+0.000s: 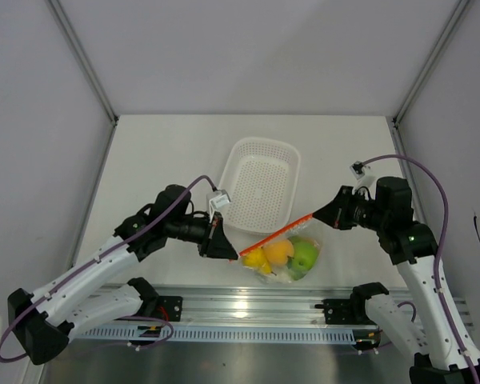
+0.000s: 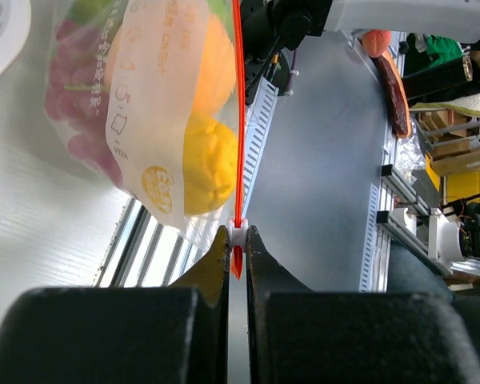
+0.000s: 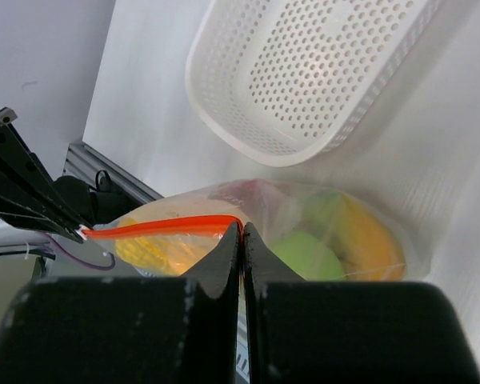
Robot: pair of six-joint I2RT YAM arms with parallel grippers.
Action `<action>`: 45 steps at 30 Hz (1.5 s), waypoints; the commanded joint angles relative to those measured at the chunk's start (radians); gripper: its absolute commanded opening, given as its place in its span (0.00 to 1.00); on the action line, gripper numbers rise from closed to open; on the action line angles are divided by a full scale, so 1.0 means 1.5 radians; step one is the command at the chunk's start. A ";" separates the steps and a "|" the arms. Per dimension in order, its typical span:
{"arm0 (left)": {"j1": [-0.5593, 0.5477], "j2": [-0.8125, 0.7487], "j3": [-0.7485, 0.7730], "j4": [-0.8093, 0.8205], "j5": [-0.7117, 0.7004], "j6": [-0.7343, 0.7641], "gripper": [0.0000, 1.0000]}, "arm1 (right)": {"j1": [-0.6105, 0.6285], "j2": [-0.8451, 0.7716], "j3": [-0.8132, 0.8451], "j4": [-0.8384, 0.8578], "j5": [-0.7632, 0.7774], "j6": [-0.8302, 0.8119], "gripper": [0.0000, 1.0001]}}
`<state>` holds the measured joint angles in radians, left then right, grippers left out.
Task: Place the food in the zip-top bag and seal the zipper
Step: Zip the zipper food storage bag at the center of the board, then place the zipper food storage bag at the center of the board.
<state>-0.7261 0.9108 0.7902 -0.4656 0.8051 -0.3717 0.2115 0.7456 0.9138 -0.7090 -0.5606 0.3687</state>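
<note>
The clear zip-top bag (image 1: 286, 258) hangs lifted between my two grippers, just in front of the basket. Its orange-red zipper (image 1: 277, 235) is stretched taut from lower left to upper right. Inside sit the food pieces: a yellow fruit (image 1: 256, 258), an orange one (image 1: 278, 252) and a green apple (image 1: 305, 256). My left gripper (image 2: 238, 236) is shut on the white slider at the zipper's (image 2: 238, 120) left end; a yellow fruit (image 2: 210, 164) and red grapes (image 2: 76, 104) show through the bag. My right gripper (image 3: 241, 230) is shut on the bag's other corner, where the zipper (image 3: 168, 227) ends, beside the green apple (image 3: 308, 256).
An empty white perforated basket (image 1: 263, 186) stands behind the bag at mid table. The metal rail (image 1: 248, 308) carrying the arm bases runs along the near edge, right below the bag. Grey walls close in the sides and back.
</note>
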 commanded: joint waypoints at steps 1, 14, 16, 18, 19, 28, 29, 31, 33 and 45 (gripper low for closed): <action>0.000 -0.041 -0.014 -0.015 -0.006 -0.025 0.01 | -0.012 -0.015 0.041 -0.019 0.041 -0.009 0.00; 0.000 -0.058 -0.025 0.011 -0.006 -0.042 0.27 | -0.014 -0.040 0.049 -0.054 0.050 0.002 0.00; -0.001 -0.057 -0.019 0.031 -0.001 -0.043 0.37 | -0.015 -0.049 0.056 -0.058 0.052 0.007 0.00; -0.001 -0.049 -0.007 0.056 0.001 -0.043 0.50 | -0.015 -0.060 0.070 -0.070 0.061 0.008 0.00; -0.001 -0.044 -0.002 0.065 0.007 -0.045 0.53 | -0.014 -0.063 0.076 -0.077 0.067 0.007 0.00; -0.009 0.004 0.026 0.123 0.009 -0.047 0.99 | -0.017 -0.090 0.171 -0.155 0.186 0.014 0.00; -0.009 0.003 0.025 0.122 0.006 -0.044 0.99 | -0.017 -0.083 0.184 -0.163 0.197 0.013 0.00; -0.010 -0.005 0.023 0.119 0.002 -0.040 0.99 | -0.017 -0.073 0.224 -0.188 0.219 0.005 0.00; -0.009 -0.009 0.022 0.114 0.001 -0.034 0.99 | -0.017 -0.056 0.249 -0.203 0.252 -0.003 0.00; -0.009 -0.027 -0.015 0.163 0.023 -0.062 0.99 | -0.040 0.114 0.333 -0.140 0.333 -0.024 0.00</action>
<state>-0.7345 0.8890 0.7788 -0.2813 0.8089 -0.4446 0.1745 0.8463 1.3865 -1.0420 -0.0788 0.3454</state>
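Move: Both hands hold the zipper food storage bag up by its red zipper, one end each. The food-filled middle of the bag hangs about 13 cm right of the left hand, 3 cm ahead and 8 cm below. From the right hand it is some 9 cm left, 7 cm back and 11 cm below. The empty basket stands about 15 cm ahead of the right hand, 14 cm left and 20 cm below. The left fingers let go of the zipper's left end, opening wide almost on the spot, and that hand then rises about 3 cm. The right hand keeps its pinch on the other end and carries the bag away from the left hand, some 8 cm right and 9 cm up, easing back at first and then forward, while turning about 25 degrees clockwise. ##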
